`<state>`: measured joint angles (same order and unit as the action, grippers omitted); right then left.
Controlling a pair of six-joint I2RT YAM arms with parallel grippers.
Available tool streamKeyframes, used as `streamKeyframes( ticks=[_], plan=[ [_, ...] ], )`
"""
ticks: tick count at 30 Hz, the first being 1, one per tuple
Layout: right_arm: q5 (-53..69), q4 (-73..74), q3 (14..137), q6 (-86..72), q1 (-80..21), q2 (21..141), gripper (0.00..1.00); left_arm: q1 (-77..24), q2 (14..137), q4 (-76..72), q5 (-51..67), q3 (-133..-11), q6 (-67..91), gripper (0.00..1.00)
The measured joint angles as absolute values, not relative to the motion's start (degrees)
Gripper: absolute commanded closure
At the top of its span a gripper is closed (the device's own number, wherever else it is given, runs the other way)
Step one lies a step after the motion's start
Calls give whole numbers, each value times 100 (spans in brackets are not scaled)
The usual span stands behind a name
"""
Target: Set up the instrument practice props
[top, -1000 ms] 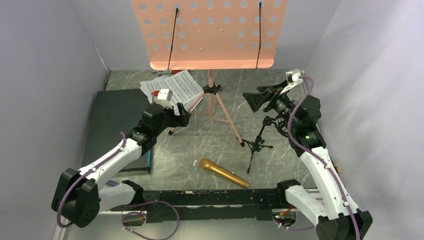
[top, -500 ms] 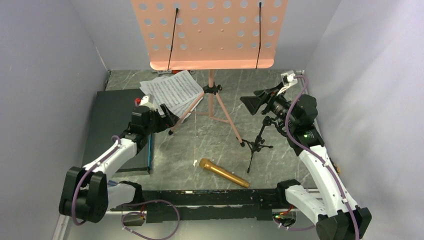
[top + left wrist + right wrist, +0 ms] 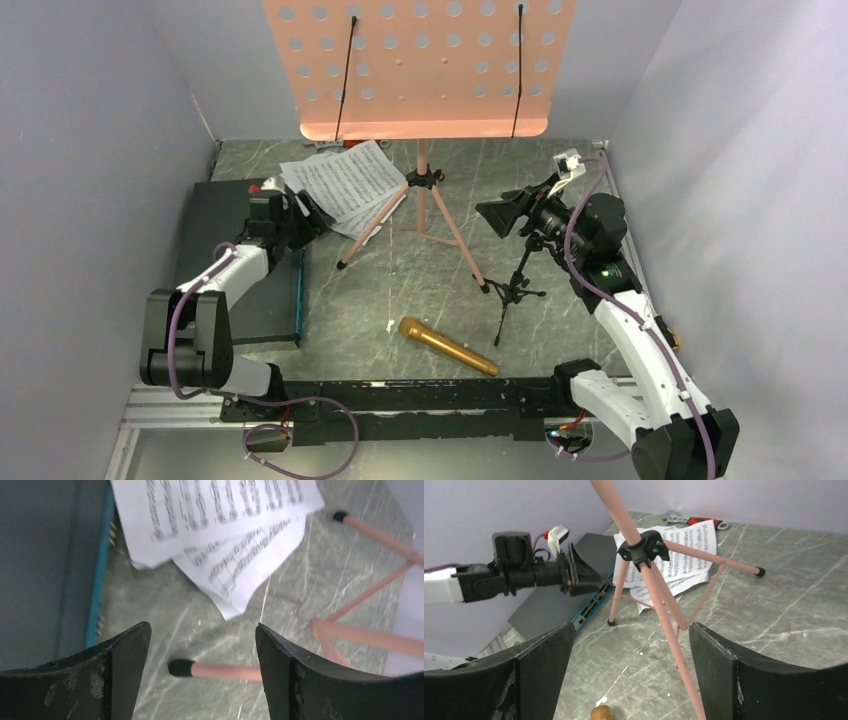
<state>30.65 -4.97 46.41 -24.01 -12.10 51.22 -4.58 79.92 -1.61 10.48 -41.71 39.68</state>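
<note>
The pink perforated music stand [image 3: 420, 65] is upright at the back on its tripod legs [image 3: 440, 215]. White sheet-music pages [image 3: 345, 180] lie on the table by the left leg. My left gripper [image 3: 305, 215] is open just in front of the pages' near edge. In the left wrist view the left gripper [image 3: 202, 627] holds nothing, with the pages [image 3: 215, 520] ahead and a stand leg [image 3: 225, 670] below. The gold microphone [image 3: 447, 346] lies near the front. My right gripper [image 3: 505, 212] is open above the black mic stand [image 3: 515, 285]. It faces the music stand's pole [image 3: 659, 600].
A dark flat case [image 3: 235, 260] with a blue edge lies along the left wall under my left arm. A red-handled tool [image 3: 696, 520] lies at the back behind the pages. Grey walls close in on three sides.
My left arm has swung left and back, so its gripper now sits at the pages' edge by the case. The right gripper has drifted slightly left.
</note>
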Motion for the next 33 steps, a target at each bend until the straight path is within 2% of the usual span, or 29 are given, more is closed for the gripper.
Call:
streamKeyframes(
  ticks=[10, 17, 21, 26, 29, 33],
  plan=[
    [3481, -663, 4637, -2589, -1210, 5572, 11, 709, 8877, -226, 1404, -4950, 3920, 34],
    [3640, -786, 4635, -2742, -1210, 5649, 11, 882, 9824, -231, 1811, -5645, 3791, 50],
    [3653, -786, 4626, -2770, -1210, 5669, 11, 902, 10123, -261, 1900, -5922, 3682, 55],
    [3653, -784, 4626, -2773, -1210, 5669, 11, 919, 10477, -268, 1944, -6276, 3575, 75],
    [3653, -784, 4624, -2773, -1210, 5664, 11, 932, 10632, -274, 1975, -6403, 3531, 95],
    [3651, -784, 4615, -2773, -1210, 5655, 11, 941, 10733, -231, 1986, -6514, 3417, 97]
  ],
)
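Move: The left edge of the music sheets, where they overlap the black case, lies about 11 cm ahead of the open left hand, 8 cm left and 3 cm lower; their middle is roughly 14 cm ahead and 5 cm right. The case's middle is some 7 cm back and 19 cm left, and the stand's left foot 1 cm back and 4 cm right. From the right hand, that sheet edge is about 19 cm ahead, 45 cm left and 25 cm lower. The left fingertips, wide open at first, close almost fully at the sheets' left edge on the case rim and seem to pinch the paper. They get there by going forward about 11 cm and left 8 cm, the leftward part done early, then sinking some 3 cm with the wrist nearly steady. The open right hand settles a couple of centimetres down and left. ##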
